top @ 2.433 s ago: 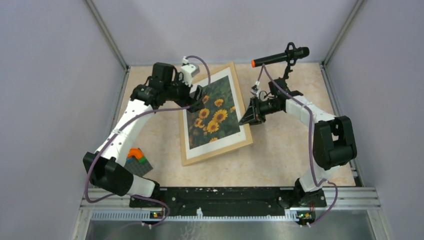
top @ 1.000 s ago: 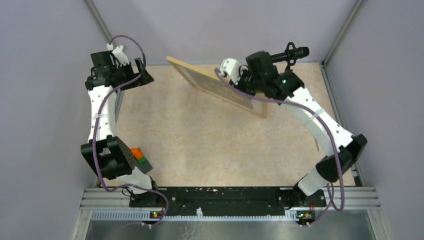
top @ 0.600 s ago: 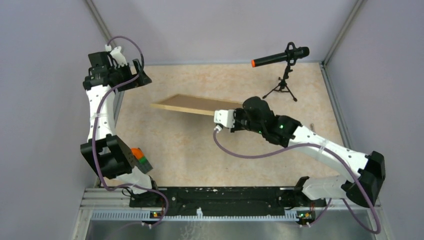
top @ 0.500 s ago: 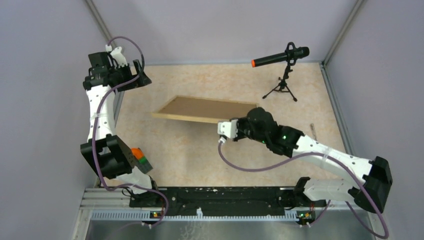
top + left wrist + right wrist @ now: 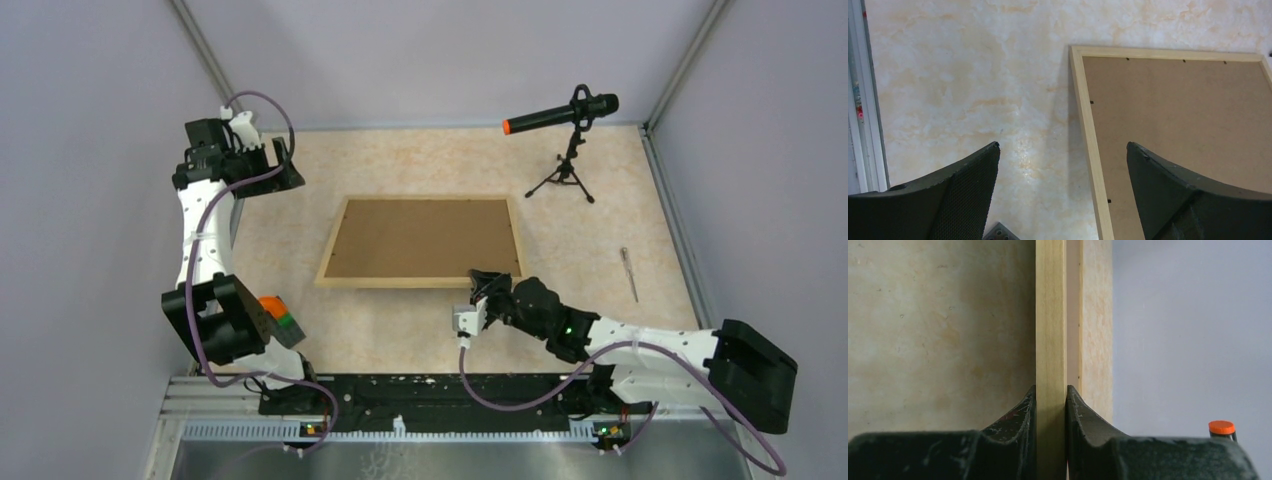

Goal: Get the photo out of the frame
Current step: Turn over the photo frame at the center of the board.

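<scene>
The frame (image 5: 421, 240) is face down over the middle of the table, its near rim still held up off it, its brown fibreboard back up inside a light-wood rim. The photo is hidden beneath it. My right gripper (image 5: 487, 282) is shut on the frame's near rim close to its right corner; in the right wrist view both fingers clamp the wooden edge (image 5: 1051, 340). My left gripper (image 5: 283, 163) is open and empty, up at the far left, apart from the frame. The left wrist view shows the frame's rim (image 5: 1087, 125) and backing between its spread fingers (image 5: 970, 180).
A microphone (image 5: 560, 113) on a small tripod stands at the far right. A thin screwdriver-like tool (image 5: 628, 273) lies right of the frame. A dark grey studded baseplate with coloured bricks (image 5: 279, 318) sits at the near left. Grey walls enclose the table.
My right gripper turned the frame over from photo-up, carried it through the air and is still lowering it, back side up. My left arm let go and drew back to the far left.
</scene>
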{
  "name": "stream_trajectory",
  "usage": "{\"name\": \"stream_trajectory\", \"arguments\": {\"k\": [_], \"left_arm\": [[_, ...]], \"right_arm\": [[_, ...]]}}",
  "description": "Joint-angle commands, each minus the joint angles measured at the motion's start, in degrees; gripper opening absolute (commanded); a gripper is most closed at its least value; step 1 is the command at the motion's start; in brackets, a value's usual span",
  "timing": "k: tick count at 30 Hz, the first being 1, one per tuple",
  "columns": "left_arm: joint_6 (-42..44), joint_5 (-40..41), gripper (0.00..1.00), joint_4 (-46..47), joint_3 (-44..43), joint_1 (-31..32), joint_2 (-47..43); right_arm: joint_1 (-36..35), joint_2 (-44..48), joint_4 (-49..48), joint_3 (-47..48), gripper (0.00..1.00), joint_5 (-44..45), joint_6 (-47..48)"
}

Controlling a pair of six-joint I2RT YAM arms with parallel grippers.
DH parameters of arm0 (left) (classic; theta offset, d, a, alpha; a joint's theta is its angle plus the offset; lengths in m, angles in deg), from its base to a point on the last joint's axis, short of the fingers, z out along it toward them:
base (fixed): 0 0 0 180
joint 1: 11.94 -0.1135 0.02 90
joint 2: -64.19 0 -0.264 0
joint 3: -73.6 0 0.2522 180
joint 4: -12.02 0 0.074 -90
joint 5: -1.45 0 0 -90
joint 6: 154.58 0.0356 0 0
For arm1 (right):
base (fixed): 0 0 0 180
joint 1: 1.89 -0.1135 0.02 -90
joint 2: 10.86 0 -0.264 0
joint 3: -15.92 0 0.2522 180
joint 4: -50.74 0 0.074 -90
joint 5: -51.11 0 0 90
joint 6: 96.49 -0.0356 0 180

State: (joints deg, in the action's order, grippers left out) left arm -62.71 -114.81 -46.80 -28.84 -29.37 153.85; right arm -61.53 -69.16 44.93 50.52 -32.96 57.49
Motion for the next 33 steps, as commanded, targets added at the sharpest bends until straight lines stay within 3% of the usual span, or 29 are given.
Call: {"name": "stream_trajectory", "arguments": {"k": [1, 8, 11, 14, 17, 22, 29, 33], "left_arm": [[2.15, 1.17, 0.99, 0.26, 1.41, -0.23, -4.48], [3.47, 3.0, 0.99, -0.5, 2.87, -0.22, -5.45], [3.11, 2.72, 0.99, -0.24, 3.76, -0.17, -5.51], [2.88, 2.05, 0.99, -0.12, 4.4, -0.18, -5.49], [3.6, 1.25, 0.99, -0.1, 4.81, -0.16, -5.4], [7.88, -4.0, 0.99, -0.91, 5.02, -0.22, -5.06], [16.62, -12.06, 0.99, -5.76, 4.9, 0.5, -2.99], [22.53, -13.32, 0.99, -7.92, 5.8, 2.44, -2.4]], "right_arm": [[-0.74, -3.03, -13.94, -4.02, 0.14, -2.84, -0.01], [-0.74, -4.1, -18.09, -10.14, 0.31, -4.53, -0.6], [-0.96, -3.28, -16.75, -12.53, 0.48, -7.25, -1.01], [-1.52, -3.45, -15.53, -13.28, 0.56, -7.9, -1.93], [-1.61, -3.36, -12.99, -12.84, 0.73, -8.18, -3.02], [-2.23, 0.4, -1.1, -8.28, 0.98, -10.82, -6.17], [-2.39, -0.25, 20.6, 9.73, 0.99, -6.35, -19.66], [2.61, -5.66, 37.01, 22.45, 0.99, -7.34, -26.49]]}}
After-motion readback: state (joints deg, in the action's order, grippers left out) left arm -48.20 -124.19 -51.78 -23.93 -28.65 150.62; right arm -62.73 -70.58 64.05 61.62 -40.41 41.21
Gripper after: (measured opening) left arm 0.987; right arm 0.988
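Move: My right hand still pinches the near bar of the back-up frame; the table beneath this raised edge, where it is to lie, is about 10 cm below and 4 cm back. The frame's middle is roughly 16 cm ahead, 14 cm left and 5 cm below the hand. The tripod's feet stand some 34 cm ahead and 21 cm right; the small tool lies about 10 cm ahead and 35 cm right. From my left hand the frame's middle is level ahead-to-back, about 32 cm right and 14 cm below. I lower the frame's raised near edge towards the table with my right hand, sinking about 9 cm and easing back some 5 cm, the fingers beginning to part on the way and ending wide open. Then I lift the empty hand about 9 cm over the near bar, drifting left and tipping the fingers down some 20 degrees. My open left hand draws back and right a few centimetres, turning clockwise. ##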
